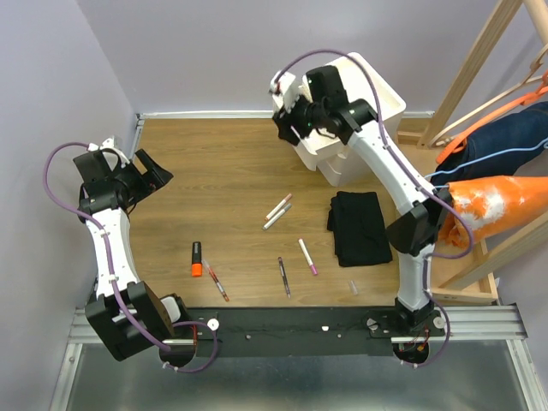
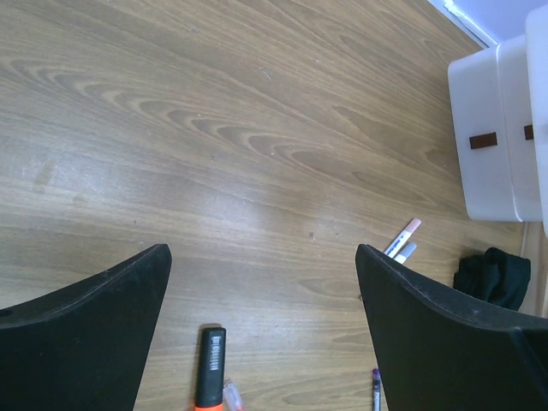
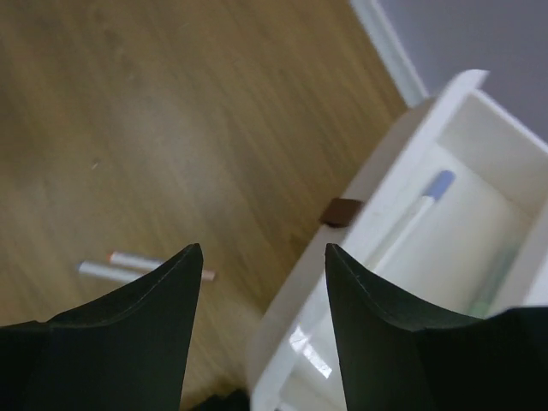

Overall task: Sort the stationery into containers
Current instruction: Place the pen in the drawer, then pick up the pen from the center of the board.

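My right gripper (image 3: pixel 261 253) hangs open and empty above the front rim of an open cream-white drawer (image 3: pixel 385 193) with a dark handle (image 3: pixel 345 211). A white pen with a blue cap (image 3: pixel 415 218) lies inside that drawer. From above, the right gripper (image 1: pixel 289 128) sits at the left side of the white cabinet (image 1: pixel 377 94). My left gripper (image 1: pixel 152 180) is open over bare wood at the far left. On the table lie a pair of pale-capped pens (image 1: pixel 278 211), an orange highlighter (image 1: pixel 197 259), a red pen (image 1: pixel 217 281), a dark pen (image 1: pixel 283 276) and a purple-tipped marker (image 1: pixel 307 256).
A folded black cloth (image 1: pixel 360 227) lies right of the pens, in front of the cabinet. A wooden rack (image 1: pixel 479 77) with clothes and an orange item (image 1: pixel 492 205) stands at the right. A small clear piece (image 1: pixel 352 287) rests near the table's front edge. The purple wall (image 1: pixel 51 103) borders the left.
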Controlling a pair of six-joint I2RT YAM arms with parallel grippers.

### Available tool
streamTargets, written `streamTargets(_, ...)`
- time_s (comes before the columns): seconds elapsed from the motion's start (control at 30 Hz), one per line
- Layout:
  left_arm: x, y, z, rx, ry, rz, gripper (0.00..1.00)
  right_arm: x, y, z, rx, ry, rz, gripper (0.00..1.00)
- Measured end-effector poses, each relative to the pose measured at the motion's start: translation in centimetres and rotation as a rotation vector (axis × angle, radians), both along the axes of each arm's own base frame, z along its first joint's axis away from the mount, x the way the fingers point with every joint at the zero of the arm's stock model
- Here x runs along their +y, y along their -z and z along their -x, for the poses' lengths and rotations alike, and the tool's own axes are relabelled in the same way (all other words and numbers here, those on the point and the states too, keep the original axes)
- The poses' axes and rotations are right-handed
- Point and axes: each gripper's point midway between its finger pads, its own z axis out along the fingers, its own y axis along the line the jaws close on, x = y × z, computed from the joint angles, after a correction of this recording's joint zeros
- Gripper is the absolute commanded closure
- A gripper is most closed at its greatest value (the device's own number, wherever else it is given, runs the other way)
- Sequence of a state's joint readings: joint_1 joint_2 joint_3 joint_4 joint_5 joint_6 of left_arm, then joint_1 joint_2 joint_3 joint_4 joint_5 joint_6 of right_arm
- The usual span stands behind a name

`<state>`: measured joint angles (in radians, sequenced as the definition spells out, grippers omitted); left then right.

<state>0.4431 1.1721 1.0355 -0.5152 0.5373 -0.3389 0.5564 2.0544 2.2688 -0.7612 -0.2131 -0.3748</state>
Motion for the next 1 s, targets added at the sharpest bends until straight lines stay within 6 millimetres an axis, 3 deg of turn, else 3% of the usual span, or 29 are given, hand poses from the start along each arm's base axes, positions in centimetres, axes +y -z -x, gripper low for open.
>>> streamTargets(0.03, 0.0, 0.0, 0.0, -0.001, 0.0, 0.003, 0.02, 0.7, 0.4, 1.8, 0.005, -0.095, 0.029, 0.44)
streamTargets(0.13, -0.1, -0.1, -0.1, -0.005, 0.004, 0.008, 0.02, 2.6, 2.9, 7.0, 0.039, -0.297, 0.123, 0.48)
streamTargets(0.3, -0.3, 0.3, 0.0, 0.0, 0.008, 0.014, 0.02, 5.3, 12.3, 16.4, 0.129, -0.651, 0.375, 0.52)
streamTargets(0.37, -0.3, 0.6, 0.1, 0.007, 0.008, 0.017, 0.02, 5.3, 15.1, 18.5, 0.158, -0.738, 0.449, 0.54)
streamTargets(0.5, -0.4, 1.0, 0.3, 0.014, 0.008, 0.02, 0.02, 4.9, 17.9, 18.8, 0.159, -0.803, 0.528, 0.55)
streamTargets(0.77, -0.6, 2.1, 0.9, 0.035, 0.008, 0.028, 0.02, 4.8, 21.0, 17.1, 0.147, -0.845, 0.612, 0.6)
streamTargets(1.0, -0.6, 2.2, 1.0, 0.037, 0.009, 0.026, 0.02, 5.1, 23.7, 17.0, 0.145, -0.905, 0.659, 0.66)
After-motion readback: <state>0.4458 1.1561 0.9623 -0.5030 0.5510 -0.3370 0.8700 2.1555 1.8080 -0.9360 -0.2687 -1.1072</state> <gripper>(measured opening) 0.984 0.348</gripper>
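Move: The pen to go for, the white one with the blue-grey end, lies about 15 cm back of the right hand, 3 cm to its left and some 29 cm below. Its orange-ended twin is 3 cm farther out than that pen; the pink marker lies 11 cm nearer the base and 8 cm to the right of it. The open drawer is about 5 cm ahead of the right hand and 6 cm right. From the left hand the blue-grey-ended pen lies about 31 cm right, 2 cm back and well below. Swing the empty right gripper quickly back and down, drifting some 5 cm left, away from the open drawer; once over the two white pens, go nearly straight down towards the blue-grey-ended one, about 24 cm lower in all. Meanwhile turn the wrist about 50 degrees counter-clockwise, tip the fingers to point steeply down, and narrow them to roughly half their starting gap without gripping. ##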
